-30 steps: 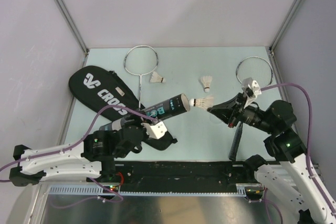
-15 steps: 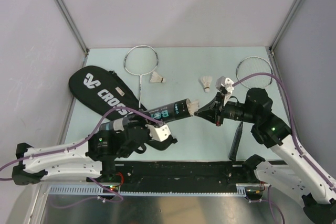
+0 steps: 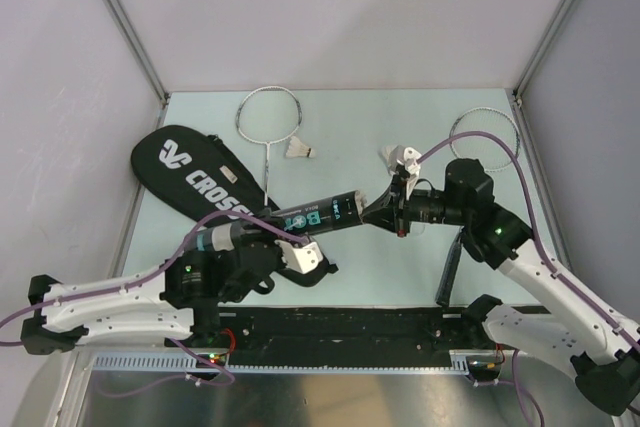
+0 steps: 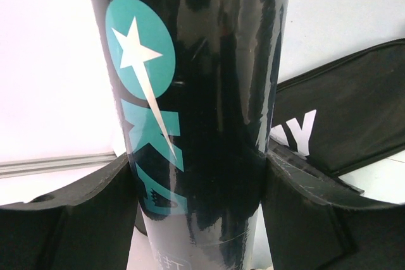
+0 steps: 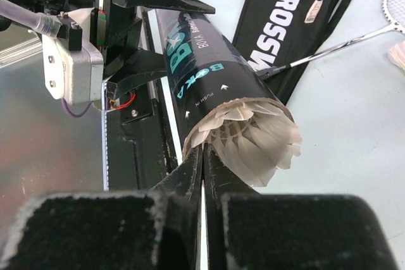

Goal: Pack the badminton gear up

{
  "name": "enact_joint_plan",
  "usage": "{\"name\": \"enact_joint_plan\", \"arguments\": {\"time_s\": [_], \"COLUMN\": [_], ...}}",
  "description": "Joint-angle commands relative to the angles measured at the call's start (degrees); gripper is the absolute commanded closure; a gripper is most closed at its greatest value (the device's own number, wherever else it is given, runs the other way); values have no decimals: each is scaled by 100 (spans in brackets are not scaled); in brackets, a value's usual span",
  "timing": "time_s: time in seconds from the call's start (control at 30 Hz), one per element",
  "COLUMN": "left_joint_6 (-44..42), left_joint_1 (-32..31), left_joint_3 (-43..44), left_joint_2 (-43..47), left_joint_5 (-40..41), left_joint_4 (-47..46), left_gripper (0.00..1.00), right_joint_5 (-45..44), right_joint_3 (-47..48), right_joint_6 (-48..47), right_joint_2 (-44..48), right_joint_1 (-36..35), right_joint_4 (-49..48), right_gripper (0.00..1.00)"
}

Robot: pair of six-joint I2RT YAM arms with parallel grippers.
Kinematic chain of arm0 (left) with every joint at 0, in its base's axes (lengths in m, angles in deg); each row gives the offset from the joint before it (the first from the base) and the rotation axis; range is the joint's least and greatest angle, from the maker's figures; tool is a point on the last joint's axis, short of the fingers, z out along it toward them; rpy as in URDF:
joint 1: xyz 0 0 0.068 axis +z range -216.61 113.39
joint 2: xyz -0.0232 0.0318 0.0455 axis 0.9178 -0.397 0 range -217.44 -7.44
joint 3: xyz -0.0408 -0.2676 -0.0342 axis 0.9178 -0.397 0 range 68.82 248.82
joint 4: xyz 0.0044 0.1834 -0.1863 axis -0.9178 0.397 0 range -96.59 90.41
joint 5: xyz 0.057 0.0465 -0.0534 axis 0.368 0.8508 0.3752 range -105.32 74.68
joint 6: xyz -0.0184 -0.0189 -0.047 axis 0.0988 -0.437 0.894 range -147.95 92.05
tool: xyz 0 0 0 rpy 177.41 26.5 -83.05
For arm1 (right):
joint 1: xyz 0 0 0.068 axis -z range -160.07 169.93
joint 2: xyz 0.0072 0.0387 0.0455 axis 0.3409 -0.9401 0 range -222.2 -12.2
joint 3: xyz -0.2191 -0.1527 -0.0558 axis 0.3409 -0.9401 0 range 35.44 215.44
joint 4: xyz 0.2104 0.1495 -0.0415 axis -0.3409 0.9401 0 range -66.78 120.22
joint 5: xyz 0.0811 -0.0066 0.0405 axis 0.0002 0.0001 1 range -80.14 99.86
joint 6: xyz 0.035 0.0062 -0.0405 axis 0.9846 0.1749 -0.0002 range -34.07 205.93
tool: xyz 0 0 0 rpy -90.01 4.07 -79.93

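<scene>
A long black tube [image 3: 300, 219] with teal lettering is lifted off the table, and my left gripper [image 3: 288, 239] is shut on its middle. Both pads [image 4: 63, 219] press the tube [image 4: 202, 124]. My right gripper [image 3: 370, 209] is at the tube's open right end, shut on the feather rim of a white shuttlecock [image 5: 259, 140]. That shuttlecock sits half inside the tube mouth [image 5: 196, 80], with my right gripper [image 5: 204, 151] at its edge. Two loose shuttlecocks [image 3: 300, 150] [image 3: 388, 155] lie farther back. The black racket bag [image 3: 195, 182] lies at the left.
One silver racket [image 3: 268, 117] lies at the back left, its shaft over the bag's edge. A second racket [image 3: 485, 132] lies at the back right, its black handle [image 3: 450, 267] reaching toward the near edge. Grey walls close in the table.
My right gripper has moved left with the shuttlecock, from a gap off the tube's end to its mouth, and the shuttlecock now sits partly inside. The left gripper still holds the tube.
</scene>
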Motion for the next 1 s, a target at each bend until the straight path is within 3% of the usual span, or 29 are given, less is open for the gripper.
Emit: {"name": "enact_joint_plan", "arguments": {"time_s": [0.0,0.27,0.53,0.63,0.8,0.97], "left_joint_6": [-335,-444,-453,-431,-315,-202], "left_joint_1": [-26,-25,7,37,67,76], "left_joint_3": [-1,-102,-195,-242,-315,-321], "left_joint_2": [102,142,269,275,182,137], "left_joint_5": [77,202,283,269,301,204], "left_joint_4": [-580,-764,-872,-884,-941,-970], "left_gripper": [42,42,42,42,42,42], "right_joint_5": [207,381,-135,203,1025,1703], "right_joint_3": [239,237,239,239,239,266], "right_joint_6": [-118,-114,130,285,717,1420], "right_joint_2": [-169,-355,106,291,375,-165], "right_joint_1": [-113,-232,-57,242,1195,2259], "right_joint_4": [-497,-575,-89,25,-124,-1045], "right_gripper": [100,97,46,35,29,29]}}
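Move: The shut right fingers hold a shuttlecock by its feathers; the mouth of the shuttlecock tube is right at their tips, roughly 3 cm to the left, 2 cm ahead and 1 cm up. Down on the table, some 27 cm below, another shuttlecock lies about 34 cm ahead and 11 cm to the right, and a clear lid 15 cm ahead and 16 cm right. From the left hand, gripping the tube, the mouth is about 16 cm right, 1 cm ahead and 7 cm up. The right hand, its shut fingertips still pinching the shuttlecock's feathers at the rim, pushes it another 1.5 cm or so to the left into the tube's mouth, while the left hand keeps its grip and holds the tube almost still. The right fingers then open wide and let go, and the hand backs away from the mouth, about 6 cm to the right with some 4 cm forward and 3 cm up. ##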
